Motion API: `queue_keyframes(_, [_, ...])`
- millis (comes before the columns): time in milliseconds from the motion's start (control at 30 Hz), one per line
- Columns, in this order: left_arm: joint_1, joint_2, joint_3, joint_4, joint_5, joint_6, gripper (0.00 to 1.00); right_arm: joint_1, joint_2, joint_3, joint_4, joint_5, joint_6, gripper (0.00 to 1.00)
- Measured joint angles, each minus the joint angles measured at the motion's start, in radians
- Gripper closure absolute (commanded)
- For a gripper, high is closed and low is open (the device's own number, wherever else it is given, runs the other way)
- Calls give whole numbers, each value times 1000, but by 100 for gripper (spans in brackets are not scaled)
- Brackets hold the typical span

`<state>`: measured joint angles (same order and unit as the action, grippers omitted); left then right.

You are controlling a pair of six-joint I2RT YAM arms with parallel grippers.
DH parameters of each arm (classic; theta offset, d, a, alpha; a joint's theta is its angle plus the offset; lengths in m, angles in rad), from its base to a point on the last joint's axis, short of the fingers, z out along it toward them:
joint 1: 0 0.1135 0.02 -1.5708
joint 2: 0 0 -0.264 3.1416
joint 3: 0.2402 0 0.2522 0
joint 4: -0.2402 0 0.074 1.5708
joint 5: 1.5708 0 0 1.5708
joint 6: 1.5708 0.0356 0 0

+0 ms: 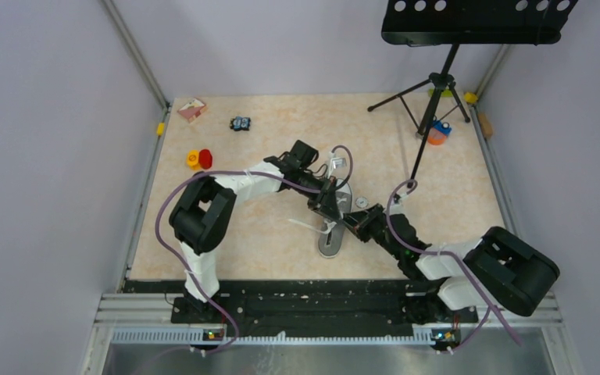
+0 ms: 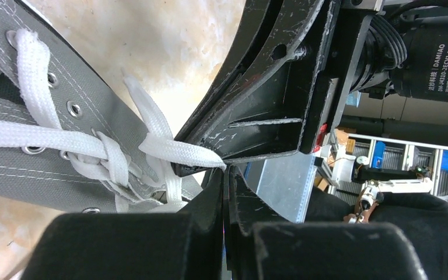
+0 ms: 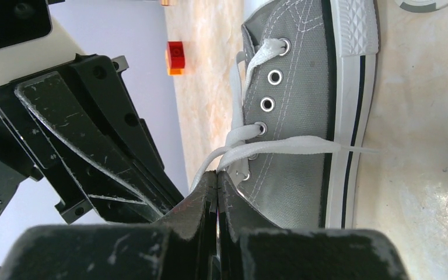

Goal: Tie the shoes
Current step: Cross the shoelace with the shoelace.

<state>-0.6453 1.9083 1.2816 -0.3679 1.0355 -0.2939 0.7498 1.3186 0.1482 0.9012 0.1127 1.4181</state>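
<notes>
A grey canvas shoe point(image 1: 331, 238) with a white sole lies in the middle of the table, and both grippers meet over its laced part. My left gripper point(image 2: 224, 172) is shut, with a flat white lace point(image 2: 178, 150) pinched at its tips beside the crossed laces and eyelets of the shoe point(image 2: 46, 169). My right gripper point(image 3: 217, 175) is shut on a lace point(image 3: 291, 143) that runs from its tips across the shoe's side point(image 3: 303, 76) and over the sole. Each wrist view shows the other gripper's black fingers point(image 2: 268, 99) point(image 3: 87, 134) close by.
Red and yellow blocks point(image 1: 199, 159), a pink box point(image 1: 192, 109) and a small dark object point(image 1: 240, 123) lie at the back left. A black tripod stand point(image 1: 437, 86) and an orange-blue item point(image 1: 438, 133) stand at the back right. A small round disc point(image 1: 361, 202) lies beside the shoe.
</notes>
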Motion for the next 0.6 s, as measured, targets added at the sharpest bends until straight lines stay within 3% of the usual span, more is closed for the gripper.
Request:
queue_keyframes(200, [-6, 0, 0, 16, 6, -19, 99, 10, 74, -21, 122, 15, 16, 100])
queue_keyframes(367, [-19, 0, 0, 18, 20, -19, 86, 14, 165, -37, 246, 14, 35, 100])
queue_keyframes(467, [-24, 0, 0, 9, 20, -11, 67, 14, 199, -47, 304, 14, 50, 100])
queue_keyframes(600, [-25, 0, 0, -7, 18, 5, 61, 14, 224, -51, 354, 14, 61, 100])
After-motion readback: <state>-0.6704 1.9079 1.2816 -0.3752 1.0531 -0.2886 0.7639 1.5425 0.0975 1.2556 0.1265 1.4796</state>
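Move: Both my hands are above the shoe, closed on lace. My left fingertips pinch the lace that runs to my right fingertips, roughly 2 cm ahead of them. The lace crossing on the shoe lies about 4 cm ahead of my left hand and 3 cm below; from my right it is some 2 cm ahead, 1 cm left and 2 cm below. The white disc is about 5 cm ahead of my left hand, 6 cm to its right and 10 cm below. I ease my left hand back towards myself by about 1 cm, with a slight drift right, away from the lace crossing, and open its fingers about a third of the way to let go of the lace. My right hand stays where it is and keeps its pinch on the lace, only rolling about 5 degrees so that its left side rises. ##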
